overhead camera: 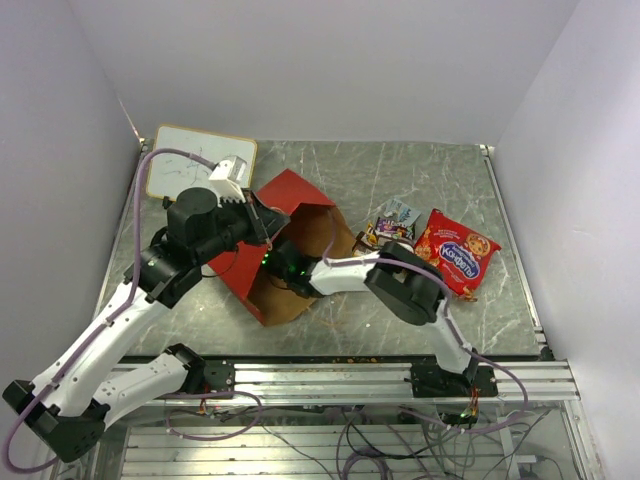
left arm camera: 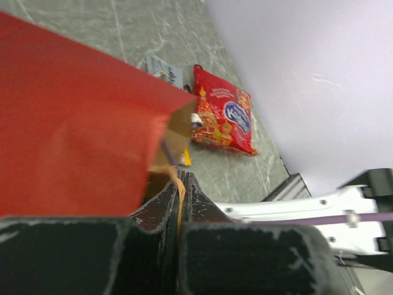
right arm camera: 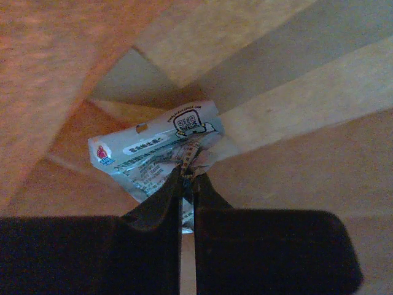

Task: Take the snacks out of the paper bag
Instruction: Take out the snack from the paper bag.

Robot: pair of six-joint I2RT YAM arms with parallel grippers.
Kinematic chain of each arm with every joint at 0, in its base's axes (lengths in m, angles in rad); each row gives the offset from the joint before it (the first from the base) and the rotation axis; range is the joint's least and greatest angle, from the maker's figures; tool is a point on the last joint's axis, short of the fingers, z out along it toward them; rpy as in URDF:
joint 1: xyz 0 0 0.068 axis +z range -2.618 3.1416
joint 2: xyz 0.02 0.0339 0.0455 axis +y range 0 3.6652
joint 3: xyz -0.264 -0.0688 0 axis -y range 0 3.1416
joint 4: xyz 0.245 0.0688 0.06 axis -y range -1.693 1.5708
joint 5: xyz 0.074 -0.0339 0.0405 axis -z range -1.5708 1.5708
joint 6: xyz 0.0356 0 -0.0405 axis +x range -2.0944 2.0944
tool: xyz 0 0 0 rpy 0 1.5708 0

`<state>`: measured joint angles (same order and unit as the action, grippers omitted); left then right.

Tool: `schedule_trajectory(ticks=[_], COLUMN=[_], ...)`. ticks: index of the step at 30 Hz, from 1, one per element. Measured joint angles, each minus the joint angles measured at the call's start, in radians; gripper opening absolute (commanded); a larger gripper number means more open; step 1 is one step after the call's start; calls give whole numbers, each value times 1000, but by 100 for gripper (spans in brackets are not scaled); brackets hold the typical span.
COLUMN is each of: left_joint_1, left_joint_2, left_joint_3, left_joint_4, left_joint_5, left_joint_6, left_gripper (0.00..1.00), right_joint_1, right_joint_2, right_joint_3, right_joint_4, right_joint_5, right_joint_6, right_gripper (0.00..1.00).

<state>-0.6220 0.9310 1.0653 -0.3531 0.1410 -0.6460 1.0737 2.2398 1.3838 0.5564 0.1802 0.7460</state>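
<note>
The red paper bag [overhead camera: 290, 195] lies on its side, its brown mouth facing right. My left gripper [overhead camera: 262, 228] is shut on the bag's thin tan handle [left arm camera: 178, 184], with the red bag wall [left arm camera: 73, 135] beside it. My right gripper [overhead camera: 282, 262] reaches into the bag. There it [right arm camera: 189, 178] is shut on a pale blue-white snack packet [right arm camera: 153, 153] against the brown paper inside. Outside the bag lie the large red crinkly snack bag [overhead camera: 457, 250] [left arm camera: 222, 120], a grey-white wrapper [overhead camera: 400, 213] [left arm camera: 161, 69], a dark bar [overhead camera: 375, 235] and part of an orange-yellow packet [left arm camera: 185, 158].
A white-faced board with a tan frame [overhead camera: 200, 160] lies at the back left, near the left arm. A metal rail [overhead camera: 340, 375] runs along the table's near edge. White walls close in the back and both sides.
</note>
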Motion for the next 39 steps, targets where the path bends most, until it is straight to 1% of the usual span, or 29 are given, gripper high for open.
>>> schedule_trajectory(ticks=[5, 13, 20, 29, 33, 39], left_joint_1=[0, 0, 0, 0, 0, 0], left_joint_2=[-32, -37, -36, -45, 0, 99], left_joint_3=[-2, -5, -5, 2, 56, 137], left_joint_4=[-15, -18, -19, -58, -109, -159], left_joint_5=[-86, -185, -243, -272, -296, -314], left_joint_6=[19, 39, 70, 41, -2, -64], left_gripper=[7, 7, 7, 7, 7, 7], right_joint_1=[-6, -5, -5, -5, -5, -5], right_joint_2=[-166, -302, -379, -581, -695, -850], right_joint_3=[-131, -282, -316, -332, -355, -365], right_joint_4=[0, -25, -96, -183, -228, -335], right_joint_5=[15, 22, 50, 90, 109, 183], right_joint_6=[-90, -188, -261, -419, -496, -644], right_gripper=[0, 0, 0, 0, 0, 0])
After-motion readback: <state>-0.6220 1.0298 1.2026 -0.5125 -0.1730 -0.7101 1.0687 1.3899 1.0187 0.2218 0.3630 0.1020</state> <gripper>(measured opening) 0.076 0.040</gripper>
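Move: The right hand is deep inside the paper bag with the silver snack pouch already pinched in its fingertips; the bag's middle is about 6 cm to its right, level ahead and 5 cm up. The snack pile outside lies some 34 cm to its right, 7 cm ahead and 5 cm lower, with the big red snack bag roughly 50 cm right and level ahead. From the left hand, still holding the bag's handle, the pile lies about 27 cm right, 10 cm ahead and 30 cm below. Still pinching the silver pouch, the right hand draws it up out of the paper bag and to the right towards the snack pile, rising about 19 cm, mostly in the second half, while its fingers tip up some 30 degrees. The left hand keeps its pinch on the bag's handle and eases about 5 cm left, then forward, turning counter-clockwise. ##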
